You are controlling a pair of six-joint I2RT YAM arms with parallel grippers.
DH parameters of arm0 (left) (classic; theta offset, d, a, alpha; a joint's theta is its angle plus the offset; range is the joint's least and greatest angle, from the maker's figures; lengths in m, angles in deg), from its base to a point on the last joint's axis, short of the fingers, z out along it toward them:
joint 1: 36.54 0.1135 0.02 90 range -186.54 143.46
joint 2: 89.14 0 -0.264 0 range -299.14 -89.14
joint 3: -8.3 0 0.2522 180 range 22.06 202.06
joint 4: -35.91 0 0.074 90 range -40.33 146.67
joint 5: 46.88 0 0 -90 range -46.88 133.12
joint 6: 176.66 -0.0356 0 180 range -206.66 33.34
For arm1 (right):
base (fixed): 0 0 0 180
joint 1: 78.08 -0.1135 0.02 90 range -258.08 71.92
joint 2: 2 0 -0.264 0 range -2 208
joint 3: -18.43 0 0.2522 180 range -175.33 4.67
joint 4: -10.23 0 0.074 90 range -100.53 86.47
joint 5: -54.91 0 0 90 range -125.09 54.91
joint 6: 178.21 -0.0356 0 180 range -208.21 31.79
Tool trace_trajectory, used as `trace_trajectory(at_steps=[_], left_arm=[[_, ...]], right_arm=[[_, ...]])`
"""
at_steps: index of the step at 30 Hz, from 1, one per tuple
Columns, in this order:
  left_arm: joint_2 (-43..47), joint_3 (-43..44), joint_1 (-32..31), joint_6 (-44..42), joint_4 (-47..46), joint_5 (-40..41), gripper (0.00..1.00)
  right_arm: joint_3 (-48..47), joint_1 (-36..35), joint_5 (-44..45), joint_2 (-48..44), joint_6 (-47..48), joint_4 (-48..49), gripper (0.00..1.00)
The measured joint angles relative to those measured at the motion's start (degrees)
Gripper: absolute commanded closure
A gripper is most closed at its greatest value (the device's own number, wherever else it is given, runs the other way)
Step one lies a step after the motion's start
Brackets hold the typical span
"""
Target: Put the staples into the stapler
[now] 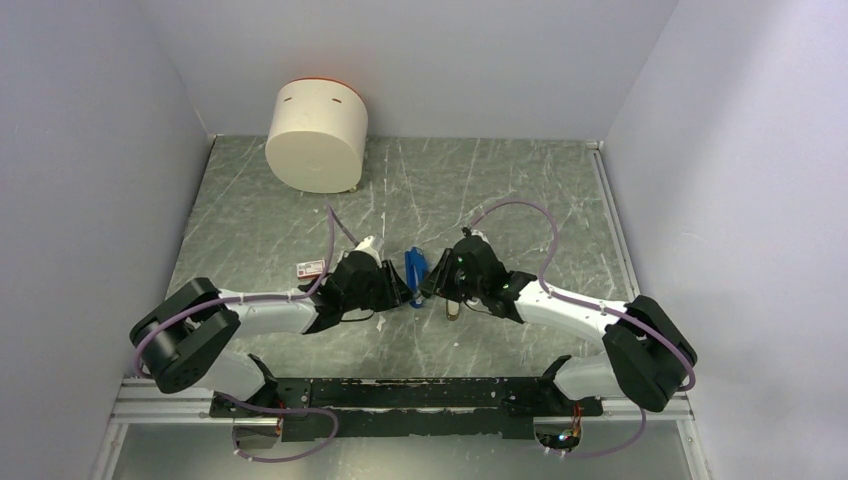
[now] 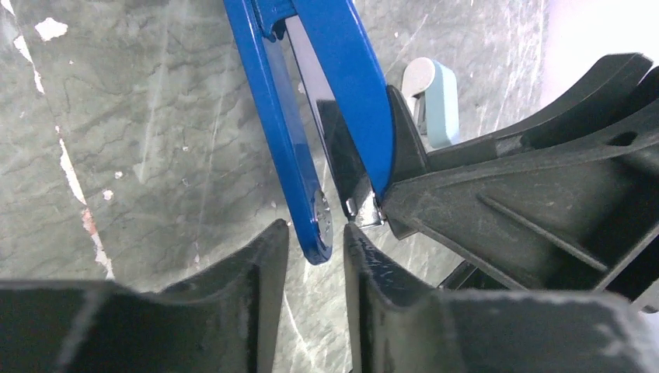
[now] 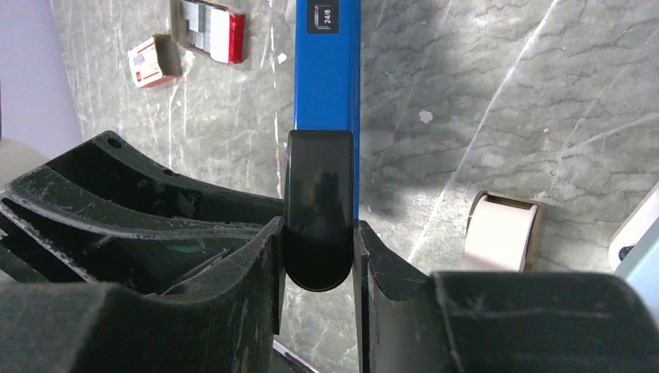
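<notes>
The stapler (image 1: 413, 268) is a slim blue body held above the table between both arms. My right gripper (image 3: 317, 233) is shut on its black top arm (image 3: 317, 194), and the blue body (image 3: 326, 78) runs away from it. In the left wrist view the stapler is spread open in a V. The rounded end of its blue base (image 2: 315, 225) sits between the tips of my left gripper (image 2: 315, 233), which is narrowly open with a small gap on each side. The staples' red box (image 3: 214, 27) lies open on the table, with silvery strips showing inside. From above, the box (image 1: 311, 268) is left of my left gripper (image 1: 398, 292).
A second small red-and-white box part (image 3: 151, 61) lies near the open box. A tan oblong piece (image 3: 501, 233) and a pale-blue piece (image 2: 435, 97) lie beside the right arm. A large white cylinder (image 1: 316, 133) stands at the back left. Grey walls enclose the table.
</notes>
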Motion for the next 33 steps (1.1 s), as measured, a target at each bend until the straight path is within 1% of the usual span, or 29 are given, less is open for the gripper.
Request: trace_trajectory(at_steps=[3, 5, 8, 16, 20, 26, 33], left_arm=[[-0.72, -0.04, -0.07, -0.24, -1.16, 0.07, 0.77], [-1.18, -0.07, -0.07, -0.50, -1.40, 0.11, 0.87], [-1.60, -0.07, -0.07, -0.68, -1.84, 0.13, 0.95], [-2.49, -0.04, -0.17, -2.47, -3.15, -0.50, 0.95], [-3.15, 0.00, -0.31, -4.92, -2.54, -0.48, 0.95], [-3.41, 0.07, -0.33, -7.26, -2.64, -0.48, 0.95], [-3.67, 0.07, -0.33, -9.60, -2.82, -0.50, 0.95]], right_arm=[[0.20, 0.20, -0.09, -0.02, -0.28, 0.02, 0.83], [0.22, 0.31, -0.09, -0.02, -0.39, 0.02, 0.83], [0.24, 0.48, -0.11, -0.02, -0.39, -0.28, 0.83], [0.17, 1.29, -0.61, -1.03, 0.20, -2.43, 0.84], [-1.14, 2.67, -1.36, -2.78, 1.77, -5.92, 0.84], [-5.84, 4.57, -2.32, -3.30, 5.60, -12.72, 0.83], [-15.26, 6.38, -1.49, -0.26, 12.70, -20.65, 0.80]])
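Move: The front tip of the stapler's base is almost between the open left fingers, about 1 cm to their right and 2 cm below. The right fingers already pinch its black head; from them the base tip is roughly 3 cm back, 1 cm left and 3 cm down. From the left hand, the brown staple remover is some 7 cm right and 1 cm back, the light-blue one 12 cm right and 1 cm ahead, and the staple tray 10 cm left and 7 cm ahead, all about 2 cm lower. Shut the left fingers on the front tip of the stapler's base, sinking about 1.5 cm with a slight wrist tilt, and hold it down there. Keep the right grip on the black head; once the base is pinched, pull the head up off the magazine by about 4.5 cm, carrying it some 3 cm to the right and then also forward. ##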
